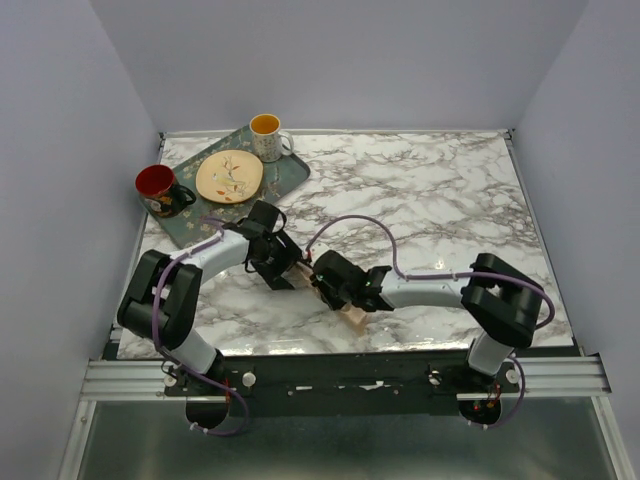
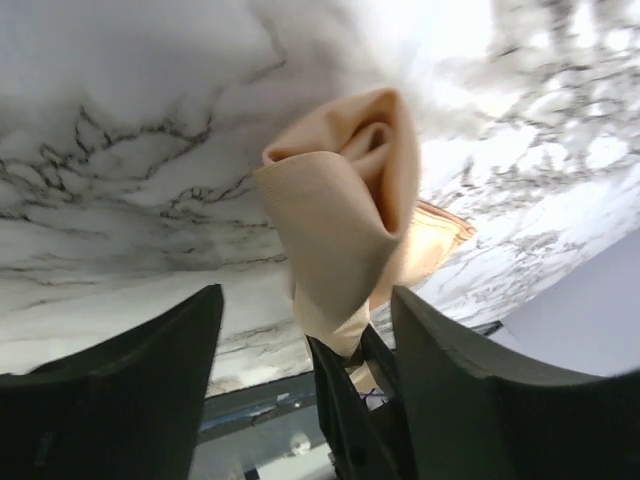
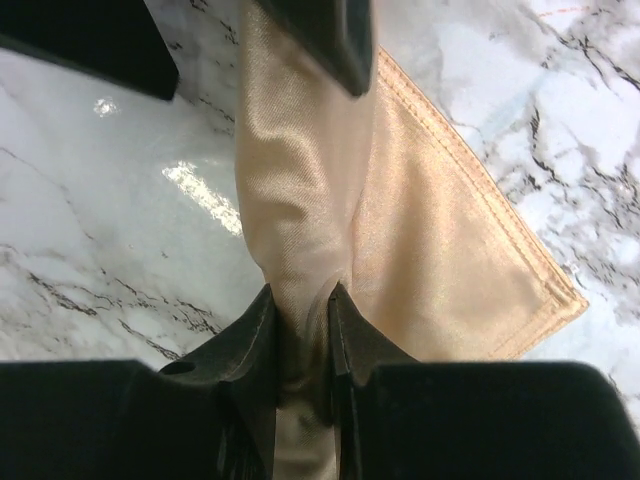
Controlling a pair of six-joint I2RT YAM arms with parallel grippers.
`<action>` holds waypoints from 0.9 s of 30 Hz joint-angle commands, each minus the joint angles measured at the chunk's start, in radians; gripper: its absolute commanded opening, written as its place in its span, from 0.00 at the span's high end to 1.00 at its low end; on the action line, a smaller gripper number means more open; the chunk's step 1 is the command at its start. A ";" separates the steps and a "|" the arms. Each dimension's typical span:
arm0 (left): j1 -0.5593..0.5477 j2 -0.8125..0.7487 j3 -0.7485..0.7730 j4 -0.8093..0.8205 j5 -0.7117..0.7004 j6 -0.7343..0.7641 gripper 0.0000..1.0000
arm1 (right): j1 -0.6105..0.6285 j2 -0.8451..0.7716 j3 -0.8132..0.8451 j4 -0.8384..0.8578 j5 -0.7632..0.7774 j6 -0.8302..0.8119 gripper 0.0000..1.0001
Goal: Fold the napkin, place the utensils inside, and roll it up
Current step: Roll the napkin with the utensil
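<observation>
The peach-tan napkin point(image 3: 300, 190) is rolled into a narrow tube with a flat flap point(image 3: 450, 260) lying on the marble beside it. My right gripper point(image 3: 300, 295) is shut on the middle of the roll. In the left wrist view the roll's open end point(image 2: 345, 200) faces the camera. My left gripper point(image 2: 305, 295) is open, its fingers point(image 2: 130, 380) spread wide on either side of the roll and not touching it. In the top view both grippers, left point(image 1: 283, 272) and right point(image 1: 322, 283), meet over the napkin point(image 1: 352, 316) near the table's front middle. No utensils are in view.
A grey-green tray point(image 1: 290, 178) at the back left holds a cream floral plate point(image 1: 229, 176) and an orange-lined mug point(image 1: 266, 137). A red mug point(image 1: 158, 188) stands at its left end. The marble tabletop point(image 1: 440, 200) has walls on three sides.
</observation>
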 commanded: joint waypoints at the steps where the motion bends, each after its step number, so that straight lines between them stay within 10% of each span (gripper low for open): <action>1: 0.064 -0.058 0.022 -0.013 -0.049 0.106 0.20 | -0.104 0.009 -0.071 0.055 -0.293 -0.033 0.99; 5: 0.116 -0.114 -0.027 0.022 -0.050 0.134 0.02 | -0.223 -0.002 -0.105 0.101 -0.497 -0.048 0.99; 16: 0.122 -0.269 -0.087 0.062 -0.038 0.212 0.01 | -0.471 0.222 -0.002 0.155 -1.218 -0.024 1.00; 27: -0.020 -0.139 -0.123 0.258 0.013 0.105 0.04 | -0.523 0.334 0.055 0.155 -1.332 -0.001 0.99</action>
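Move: The left gripper, already more than half open, hovers by the napkin roll's far-left end, which lies about 2 cm below it, some 1 cm back and 1 cm right. Beyond, the tray's middle is roughly 20 cm ahead and 17 cm left, its plate about 23 cm ahead and 18 cm left. The right gripper still pinches the roll near mid-length; from it the far-left end is about 5 cm ahead and 7 cm left, at its height. Keep the right gripper shut on the napkin roll and twist it some 60 degrees about the roll's length, top going forward and right, fingers ending nearly level and pointing left, with about 2 cm of forward travel that eases back slightly. Meanwhile open the left gripper fully, lift it about 5 cm up, left and forward clear of the roll, then bring it back down and right towards the far-left end, fingers tipped some 15 degrees forward, still open. ##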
